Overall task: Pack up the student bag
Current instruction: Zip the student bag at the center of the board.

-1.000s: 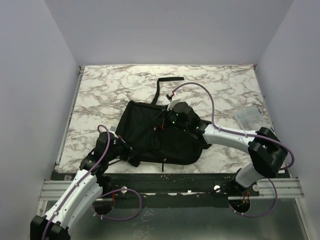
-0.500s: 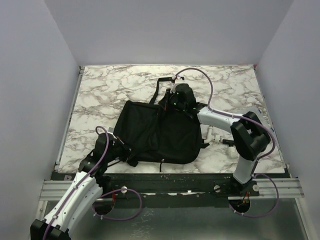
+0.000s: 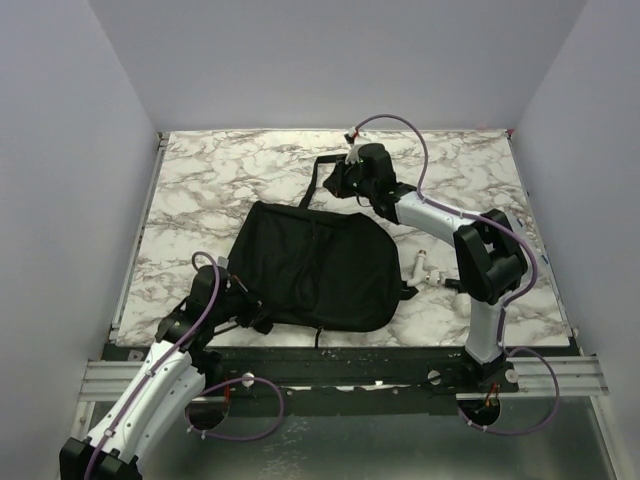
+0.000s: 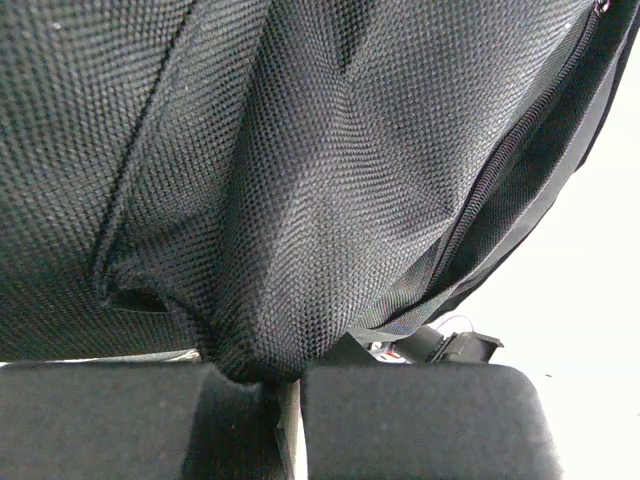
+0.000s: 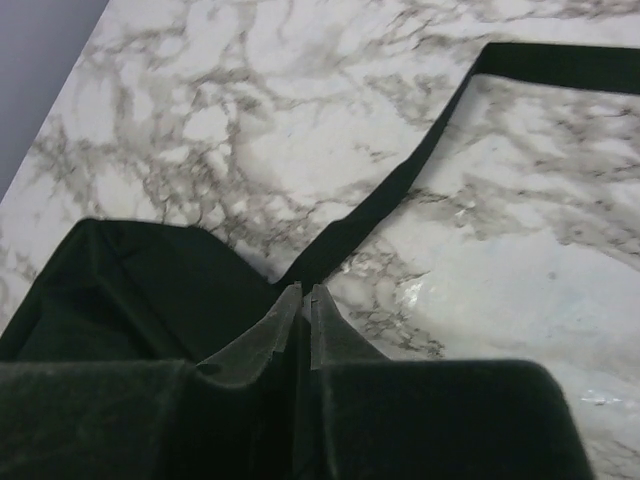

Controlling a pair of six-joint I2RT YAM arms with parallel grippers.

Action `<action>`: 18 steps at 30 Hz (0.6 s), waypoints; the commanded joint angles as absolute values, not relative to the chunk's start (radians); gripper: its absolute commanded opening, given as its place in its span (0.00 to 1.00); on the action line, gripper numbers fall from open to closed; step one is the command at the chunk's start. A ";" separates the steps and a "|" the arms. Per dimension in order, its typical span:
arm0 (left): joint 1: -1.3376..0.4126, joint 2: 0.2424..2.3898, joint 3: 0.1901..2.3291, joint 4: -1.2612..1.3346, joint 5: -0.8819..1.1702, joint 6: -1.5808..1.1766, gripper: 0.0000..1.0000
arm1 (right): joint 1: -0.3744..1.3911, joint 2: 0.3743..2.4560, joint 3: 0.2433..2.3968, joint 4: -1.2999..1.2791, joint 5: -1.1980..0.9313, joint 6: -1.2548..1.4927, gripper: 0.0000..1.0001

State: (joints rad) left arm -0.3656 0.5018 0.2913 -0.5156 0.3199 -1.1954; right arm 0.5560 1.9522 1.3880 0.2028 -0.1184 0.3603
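The student bag (image 3: 315,270), a large black fabric backpack, lies flat in the middle of the marble table (image 3: 200,190). Its long black strap (image 3: 318,178) runs toward the far edge. My left gripper (image 3: 255,318) is shut on a fold of the bag's near-left edge; in the left wrist view the woven fabric (image 4: 320,180) fills the frame and is pinched between the pads (image 4: 290,385). My right gripper (image 3: 338,183) hovers beyond the bag's far edge, shut, its tips (image 5: 304,293) over the strap (image 5: 400,185) beside the bag's corner (image 5: 130,290). I see nothing between the tips.
A small white object (image 3: 422,268) with a dark piece (image 3: 452,283) beside it lies on the marble just right of the bag. The right arm's elbow (image 3: 485,255) stands over the table's right side. Grey walls enclose the table on three sides.
My right gripper has moved from above the bag's middle toward the far edge, to the strap. The bag, raised under it before, now lies flat. My left gripper keeps its hold.
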 commanded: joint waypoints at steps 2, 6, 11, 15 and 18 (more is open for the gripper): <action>-0.355 0.526 0.332 -0.571 0.273 -1.133 0.00 | 0.566 1.869 1.340 0.112 -0.436 0.374 0.29; -0.353 0.532 0.332 -0.571 0.279 -1.127 0.00 | 0.566 1.827 1.238 0.180 -0.579 0.363 0.44; -0.351 0.529 0.327 -0.571 0.283 -1.131 0.00 | 0.566 1.875 1.244 0.161 -0.671 0.335 0.49; -0.351 0.525 0.323 -0.571 0.284 -1.137 0.00 | 0.569 1.896 1.233 0.192 -0.679 0.341 0.51; -0.351 0.524 0.319 -0.568 0.287 -1.138 0.00 | 0.572 1.914 1.240 0.182 -0.681 0.332 0.52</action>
State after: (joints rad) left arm -0.3599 0.5304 0.3119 -0.5316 0.3199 -1.1614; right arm 0.5625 1.8675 1.2495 0.1738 -0.6270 0.3546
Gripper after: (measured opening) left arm 0.010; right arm 0.509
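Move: The zip's far end on the student bag lies about 9 cm back from my right hand, some 5 cm to its left and about 6 cm below. The foot of the bag's strap is about 6 cm to that hand's left, level with it front to back, and the bag's far left corner some 21 cm to its left, also level; both are lower than the hand. From my left hand, which holds the near left corner, the zip's far end is roughly 25 cm ahead and 18 cm right, at about its height. With my right hand I draw back about 10 cm and drift 3 cm left, staying level, from beside the strap's foot to over the far end of the zip. On the way I swing the fingers some 25 degrees counter-clockwise, tip them a little further down, and open them from shut to about half, slowing to a near stop. My left hand keeps its pinch on the bag's near left corner. ##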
